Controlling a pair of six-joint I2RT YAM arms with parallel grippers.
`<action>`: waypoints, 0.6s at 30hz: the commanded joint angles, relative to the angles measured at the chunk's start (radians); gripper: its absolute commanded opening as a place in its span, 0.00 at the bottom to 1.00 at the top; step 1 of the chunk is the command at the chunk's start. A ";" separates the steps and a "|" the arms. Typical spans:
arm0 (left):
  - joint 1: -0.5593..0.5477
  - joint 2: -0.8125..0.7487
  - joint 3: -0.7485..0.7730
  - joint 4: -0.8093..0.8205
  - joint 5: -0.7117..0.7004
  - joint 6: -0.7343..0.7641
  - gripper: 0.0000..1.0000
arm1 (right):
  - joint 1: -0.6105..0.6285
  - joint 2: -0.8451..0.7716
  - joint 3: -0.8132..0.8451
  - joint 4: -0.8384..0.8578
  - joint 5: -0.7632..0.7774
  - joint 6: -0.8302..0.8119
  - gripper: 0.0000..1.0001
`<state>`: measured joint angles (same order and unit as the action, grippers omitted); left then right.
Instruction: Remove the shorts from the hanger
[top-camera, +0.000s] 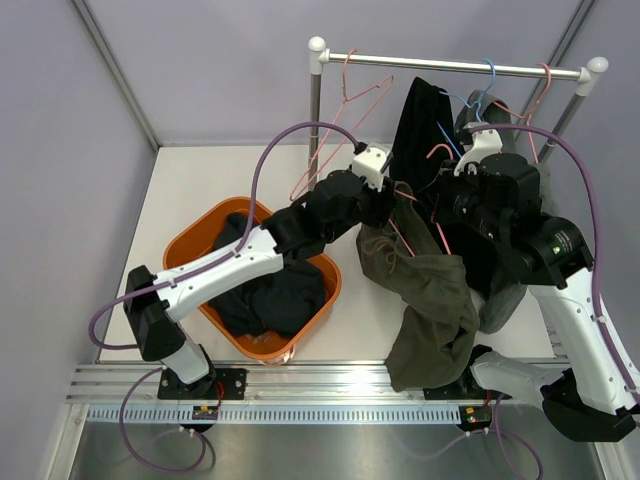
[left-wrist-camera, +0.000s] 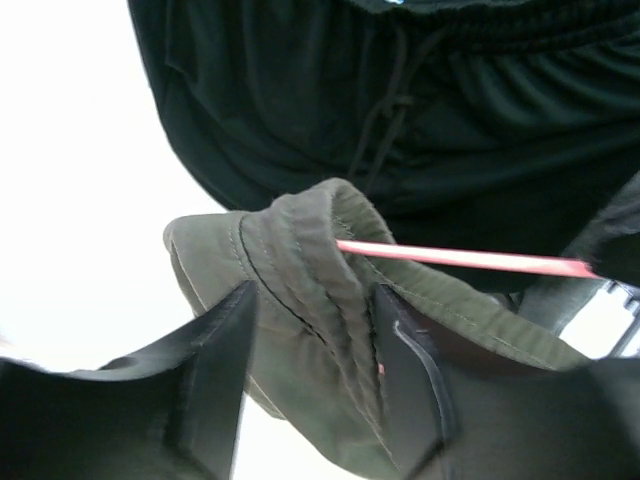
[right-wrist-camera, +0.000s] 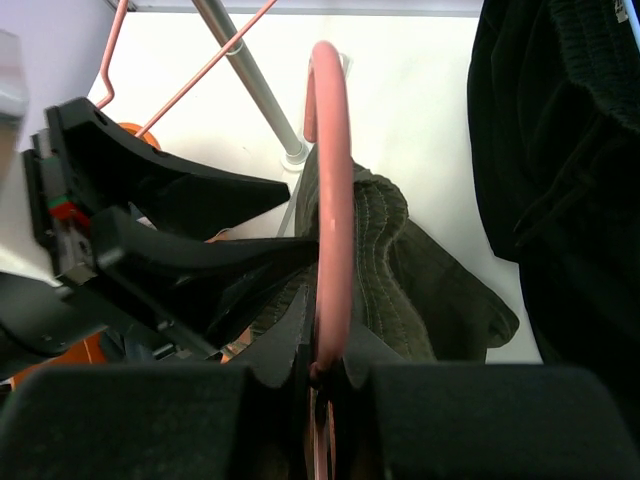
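Observation:
Dark olive shorts (top-camera: 430, 310) hang on a pink hanger (top-camera: 436, 232) and drape down to the table's front edge. My right gripper (top-camera: 442, 200) is shut on the hanger's hook (right-wrist-camera: 332, 180), which runs up from between its jaws (right-wrist-camera: 325, 355). My left gripper (top-camera: 385, 207) is closing on the bunched olive waistband (left-wrist-camera: 300, 260), with the cloth folds filling the gap between its jaws (left-wrist-camera: 312, 370). The hanger's pink bar (left-wrist-camera: 460, 260) comes out of the waistband to the right. The olive cloth (right-wrist-camera: 400, 260) sits just behind the hook. Black shorts (top-camera: 420, 120) hang on the rack behind.
A clothes rack rail (top-camera: 450, 66) crosses the back with an empty pink hanger (top-camera: 350, 95) and a blue hanger (top-camera: 487, 75). Its post (right-wrist-camera: 255, 90) stands close by. An orange basket (top-camera: 190, 245) at the left holds dark shorts (top-camera: 270, 295). Grey cloth (top-camera: 500, 298) hangs behind the olive pair.

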<state>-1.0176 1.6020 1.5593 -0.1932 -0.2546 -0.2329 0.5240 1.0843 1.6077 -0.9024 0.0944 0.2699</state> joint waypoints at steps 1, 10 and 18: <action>-0.004 0.033 0.047 0.024 -0.057 0.009 0.44 | 0.014 -0.006 0.038 0.074 0.018 0.017 0.00; -0.004 0.067 0.081 0.000 -0.072 0.010 0.10 | 0.019 -0.021 0.034 0.065 0.027 0.015 0.00; 0.005 0.110 0.148 -0.051 -0.215 0.044 0.00 | 0.022 -0.038 0.032 0.051 0.018 0.015 0.00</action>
<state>-1.0214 1.6806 1.6390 -0.2523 -0.3496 -0.2146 0.5312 1.0790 1.6077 -0.9028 0.1200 0.2699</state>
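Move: The left hand's half-open fingers straddle the near waistband corner of the olive shorts; the spot to grip is about 2 cm below, 1 cm ahead and 1 cm to the right. From the right hand, that corner is some 8 cm left, 2 cm ahead and 6 cm lower. From the left hand, the pink hanger's neck is roughly 9 cm right, 3 cm ahead and 5 cm higher; the black shorts hang about 10 cm ahead and 12 cm right, 5 cm lower. Down by about 2 cm, edging forward and right, the left hand sinks over the olive shorts' waistband corner while its fingers go from half open to shut, pinching the band just below the hanger's tip. It then eases some 1 cm forward and left, rising slightly, with a small counter-clockwise turn. The right hand keeps its hold on the pink hanger and stays in place. ##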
